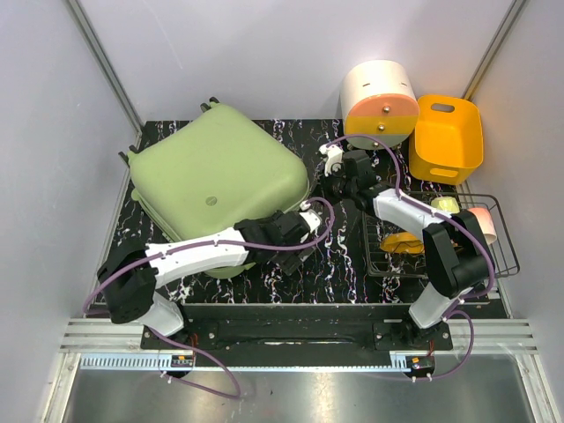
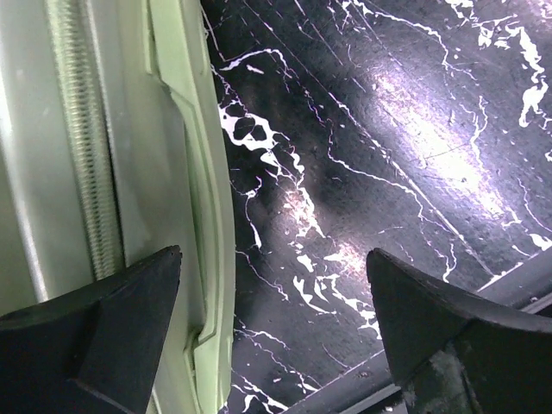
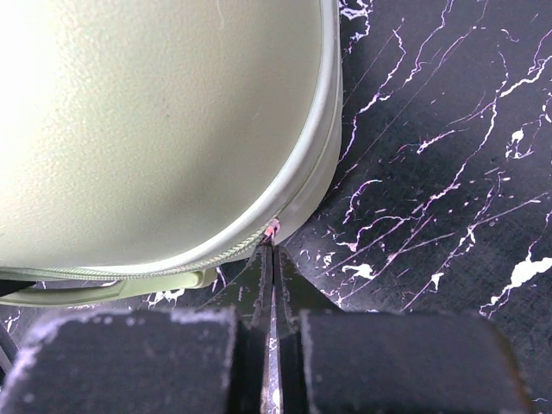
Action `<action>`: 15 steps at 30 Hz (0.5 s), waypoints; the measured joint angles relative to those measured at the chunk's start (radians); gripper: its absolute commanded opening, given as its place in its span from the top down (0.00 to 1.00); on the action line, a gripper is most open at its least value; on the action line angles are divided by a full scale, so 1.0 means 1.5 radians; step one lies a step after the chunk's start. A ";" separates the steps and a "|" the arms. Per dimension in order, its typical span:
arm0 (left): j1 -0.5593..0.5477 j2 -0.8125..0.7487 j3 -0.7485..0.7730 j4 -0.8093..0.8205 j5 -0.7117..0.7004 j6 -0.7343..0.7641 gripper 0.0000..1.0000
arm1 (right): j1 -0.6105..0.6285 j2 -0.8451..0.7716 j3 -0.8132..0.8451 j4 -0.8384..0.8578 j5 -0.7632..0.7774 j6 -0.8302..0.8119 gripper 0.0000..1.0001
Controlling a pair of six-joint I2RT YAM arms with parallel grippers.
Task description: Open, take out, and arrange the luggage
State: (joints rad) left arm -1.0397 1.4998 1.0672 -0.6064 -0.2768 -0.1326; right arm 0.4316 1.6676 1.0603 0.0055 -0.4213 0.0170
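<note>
The pale green luggage (image 1: pixel 216 172) lies flat and closed on the left half of the black marbled table. Its zip seam (image 3: pixel 172 259) runs round the rounded corner in the right wrist view. My right gripper (image 3: pixel 272 246) is at that right corner, shut on the small pink zip pull (image 3: pixel 273 229) at its tips. My left gripper (image 1: pixel 310 222) is open at the near right edge of the luggage. In the left wrist view its left finger (image 2: pixel 112 319) is over the shell beside the zip (image 2: pixel 82 172), and its right finger (image 2: pixel 431 319) is over bare table.
A cream-and-orange cylindrical drawer box (image 1: pixel 381 97) and an orange bin (image 1: pixel 447 137) stand at the back right. A wire basket (image 1: pixel 493 207) with yellow items and a pink-and-white cup (image 1: pixel 483 222) sits at the right edge, under the right arm.
</note>
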 measured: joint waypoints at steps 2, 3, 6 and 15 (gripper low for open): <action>-0.002 0.013 -0.006 0.016 -0.007 0.000 0.07 | 0.000 0.000 0.000 0.000 0.000 0.003 1.00; -0.003 0.019 -0.011 0.027 -0.008 0.001 0.08 | 0.000 0.001 0.001 0.000 0.000 0.005 1.00; -0.002 0.037 -0.027 0.061 -0.008 0.009 0.09 | 0.000 0.002 0.001 0.000 0.000 0.006 1.00; 0.072 0.126 0.018 0.078 0.052 0.024 0.65 | -0.001 0.003 0.001 0.033 0.011 0.004 1.00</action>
State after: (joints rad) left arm -0.9321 1.6886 1.0939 -0.4889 -0.1982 -0.0971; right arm 0.4297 1.6726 1.0622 0.0544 -0.4049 0.0235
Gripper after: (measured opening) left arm 0.626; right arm 0.007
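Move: The suitcase's side handle lies just past the open left fingers: its middle is about 4 cm ahead, 3 cm to the left and 4 cm below. The zip pull at the case's corner is some 16 cm ahead of the left hand and 4 cm to its right; the suitcase's middle is about 16 cm ahead and 16 cm left. From the right hand, which is on the zip pull, the handle's middle lies about 12 cm back, 8 cm left and 6 cm below. Down and then forward, the left hand sinks about 5 cm beside the case wall and pushes some 4 cm forward, mostly at the end, bringing its jaws either side of the handle bar. The fingers, wide open at first, close about a third of the way around it. The right fingers stay shut on the zip pull and shift only about 1 cm, forward and slightly up. ##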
